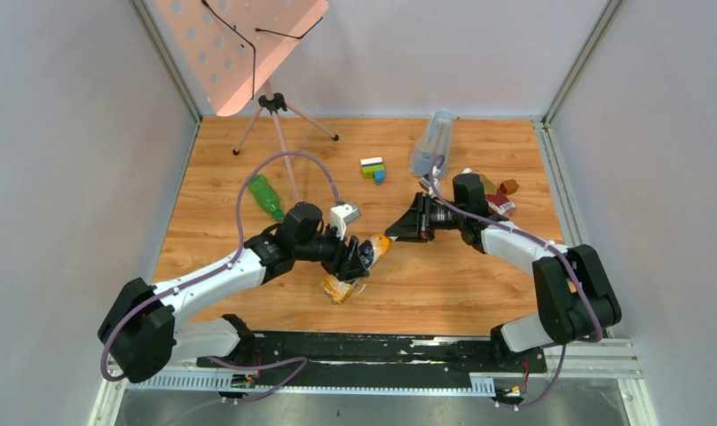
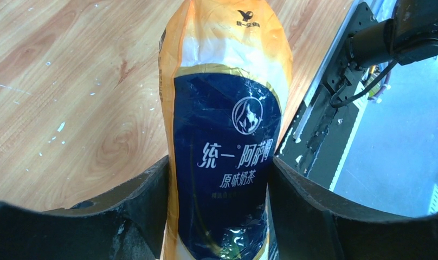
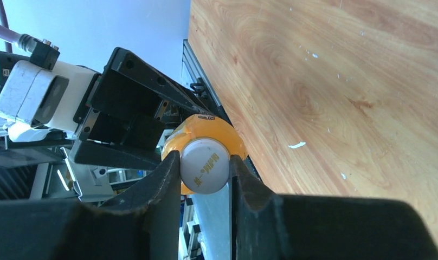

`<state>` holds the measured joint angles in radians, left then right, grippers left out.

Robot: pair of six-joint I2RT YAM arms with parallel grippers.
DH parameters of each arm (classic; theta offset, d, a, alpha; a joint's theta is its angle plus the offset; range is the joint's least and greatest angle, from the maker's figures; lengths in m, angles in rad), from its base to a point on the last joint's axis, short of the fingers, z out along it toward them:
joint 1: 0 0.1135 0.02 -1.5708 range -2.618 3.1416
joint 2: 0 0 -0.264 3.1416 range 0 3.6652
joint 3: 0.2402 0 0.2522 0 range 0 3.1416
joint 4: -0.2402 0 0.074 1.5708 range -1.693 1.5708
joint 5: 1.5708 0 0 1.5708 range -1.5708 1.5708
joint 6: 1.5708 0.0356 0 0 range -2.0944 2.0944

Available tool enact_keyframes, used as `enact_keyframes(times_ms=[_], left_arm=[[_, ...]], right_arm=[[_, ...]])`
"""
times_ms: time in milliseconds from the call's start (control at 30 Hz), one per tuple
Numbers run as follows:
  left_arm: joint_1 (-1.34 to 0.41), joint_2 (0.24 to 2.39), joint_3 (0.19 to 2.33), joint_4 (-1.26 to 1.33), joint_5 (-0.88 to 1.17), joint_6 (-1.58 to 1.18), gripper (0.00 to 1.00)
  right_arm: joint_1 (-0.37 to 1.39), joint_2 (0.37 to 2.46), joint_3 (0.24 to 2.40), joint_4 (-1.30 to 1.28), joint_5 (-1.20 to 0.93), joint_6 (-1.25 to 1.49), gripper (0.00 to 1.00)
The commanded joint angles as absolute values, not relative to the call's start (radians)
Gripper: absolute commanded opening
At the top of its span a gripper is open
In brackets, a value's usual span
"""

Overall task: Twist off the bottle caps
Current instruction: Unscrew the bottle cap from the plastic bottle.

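Note:
My left gripper (image 1: 362, 256) is opening around the amber bottle with the yellow and dark blue label (image 1: 375, 246), and the bottle is tilted above the table. In the left wrist view the bottle (image 2: 222, 108) fills the gap between both fingers (image 2: 146, 200). My right gripper (image 1: 399, 229) is shut on that bottle's white cap (image 3: 205, 165), with the orange shoulder (image 3: 230, 135) behind it. A green bottle (image 1: 266, 197) lies on the table to the left. An amber bottle with a red label (image 1: 500, 206) lies behind the right arm. Their caps are too small to tell.
A tall clear bluish container (image 1: 432, 142) stands at the back right. Multicoloured toy bricks (image 1: 373, 169) lie beside it. A small reddish-brown block (image 1: 509, 186) sits near the red-label bottle. A tripod (image 1: 275, 111) with a pink perforated board stands at the back left.

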<state>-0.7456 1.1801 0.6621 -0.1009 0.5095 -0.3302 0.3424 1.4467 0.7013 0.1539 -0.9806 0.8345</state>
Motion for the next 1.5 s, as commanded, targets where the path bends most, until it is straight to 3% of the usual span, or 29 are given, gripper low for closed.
enact_keyframes(times_ms=[0,100,167,467,867,1133,1300,1467], left_arm=[[-0.750,1.196,0.728,-0.093,0.540,-0.278,0.75],[-0.750,1.202,0.738,-0.116,0.502,-0.267,0.97],[-0.750,1.199,0.743,-0.128,0.460,-0.266,1.00],[-0.763,1.107,0.703,-0.103,0.140,-0.225,1.00],[-0.859,1.027,0.597,0.096,-0.089,-0.153,1.00],[-0.859,0.966,0.519,0.178,0.006,-0.163,1.00],[-0.859,1.061,0.600,0.084,0.216,-0.067,0.98],[-0.871,1.174,0.690,-0.013,0.224,-0.008,0.96]], right_arm=[[0.342,1.477,0.770,0.219,-1.042,0.829,0.16],[0.341,1.471,0.782,0.193,-1.016,0.816,0.15],[0.342,1.465,0.792,0.163,-0.994,0.802,0.15],[0.348,1.435,0.796,0.004,-0.759,0.824,0.10],[0.358,1.449,0.801,-0.016,-0.727,0.930,0.12],[0.368,1.423,0.790,-0.009,-0.740,0.961,0.13],[0.380,1.413,0.789,-0.009,-0.754,0.969,0.14],[0.389,1.400,0.786,-0.009,-0.755,0.975,0.15]])
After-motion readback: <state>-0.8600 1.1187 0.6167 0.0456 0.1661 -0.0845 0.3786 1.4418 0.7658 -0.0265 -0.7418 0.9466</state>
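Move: The milk-tea bottle's body is between the left fingers, its middle about 1 cm back of and 1 cm below that hand; the cap is roughly 5 cm ahead, 8 cm right and 3 cm up. On the table some 10 cm lower, the toy blocks lie about 23 cm ahead and 3 cm right, the green bottle 15 cm ahead and 26 cm left. The right fingers already hold the cap right at their hand point, with the bottle's middle about 6 cm back, 7 cm left and 5 cm below. Left opens off bottle, goes some 5 cm forward, partly back, rolling 25 degrees; right keeps cap pinched, dipping. ##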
